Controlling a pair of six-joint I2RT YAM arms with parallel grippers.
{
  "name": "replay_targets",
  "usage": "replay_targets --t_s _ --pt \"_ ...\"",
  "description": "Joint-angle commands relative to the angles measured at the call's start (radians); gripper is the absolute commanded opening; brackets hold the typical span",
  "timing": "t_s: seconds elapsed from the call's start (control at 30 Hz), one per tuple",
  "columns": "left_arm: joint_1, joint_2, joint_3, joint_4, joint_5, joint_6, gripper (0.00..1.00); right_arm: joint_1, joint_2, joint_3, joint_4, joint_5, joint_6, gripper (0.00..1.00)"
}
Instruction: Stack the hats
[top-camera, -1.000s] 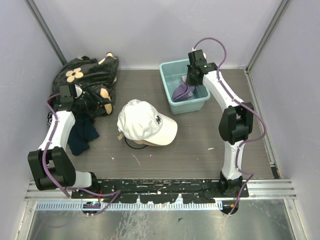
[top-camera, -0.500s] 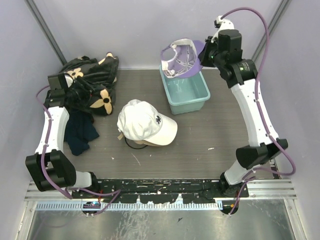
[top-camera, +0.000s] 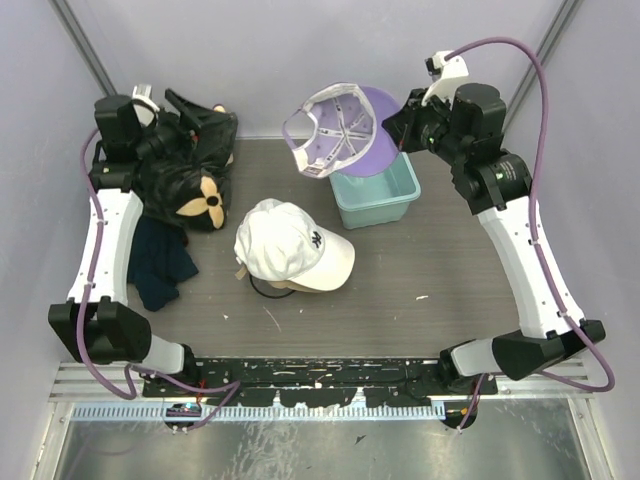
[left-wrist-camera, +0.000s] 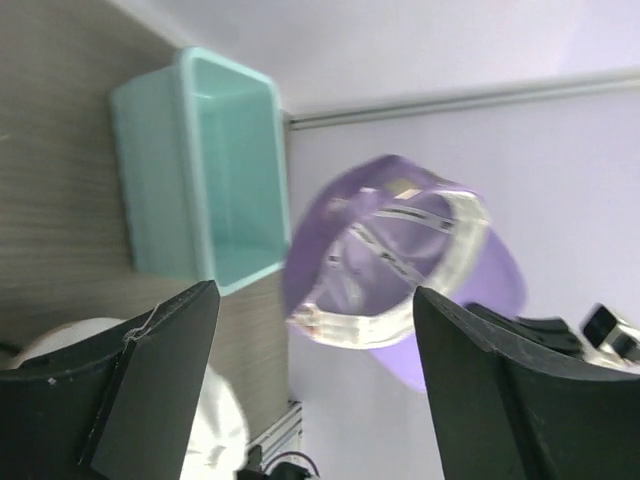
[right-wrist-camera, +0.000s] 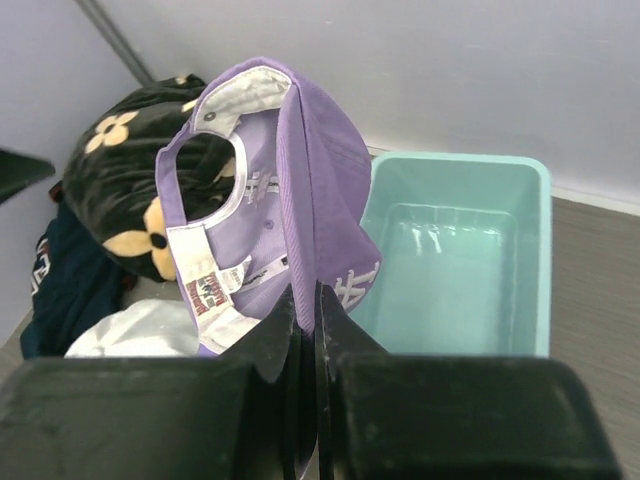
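Observation:
My right gripper (top-camera: 402, 128) is shut on the edge of the purple hat (top-camera: 340, 128) and holds it in the air above the teal bin's (top-camera: 385, 192) far left corner. In the right wrist view the jaws (right-wrist-camera: 308, 300) pinch the purple fabric (right-wrist-camera: 300, 190), and the hat hangs with its inside and labels showing. A white hat (top-camera: 290, 245) lies mid-table on top of a tan hat (top-camera: 292, 288). My left gripper (top-camera: 195, 112) is raised at the back left over the black flowered fabric (top-camera: 190, 175), open and holding nothing (left-wrist-camera: 315, 340).
The teal bin (right-wrist-camera: 460, 260) holds nothing. Dark navy clothing (top-camera: 160, 265) lies at the left beside the flowered fabric (right-wrist-camera: 115, 180). Grey walls close in the back and both sides.
My right arm has lifted the purple hat out of the bin and carried it up. My left arm has risen toward the back wall and its jaws have spread wider.

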Motion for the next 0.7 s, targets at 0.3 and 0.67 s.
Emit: replay_targets --t_s 0.3,0.67 --pt "-0.143 -0.023 0.194 0.130 0.097 -0.486 0.87 0.252 -0.119 -0.148 0.287 0.288 -0.362 0.01" --pt "-0.289 -0.032 0.295 0.047 0.019 -0.632 0.87 0.418 -0.108 -0.226 0.486 0.601 -0.549 0.01"
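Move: The purple hat, its brim pinched in my right fingers, lies about 25 cm right of my empty left hand, level with it in reach and some 5 cm higher. The stack of hats, white on top, sits about 11 cm back and 22 cm left of my right hand, 37 cm below. From that hand the purple hat's middle is 3 cm ahead, 11 cm left and 2 cm down; the bin is 8 cm ahead, 3 cm left, 40 cm down. I lift my left hand about 15 cm while carrying it right and somewhat back, towards the purple hat's free side, rolling its left side down some 25 degrees with the fingers still wide open. My right hand keeps its pinch on the brim and shifts about 5 cm left and a little back, then mostly turns, left side dropping and fingers tipping up. ##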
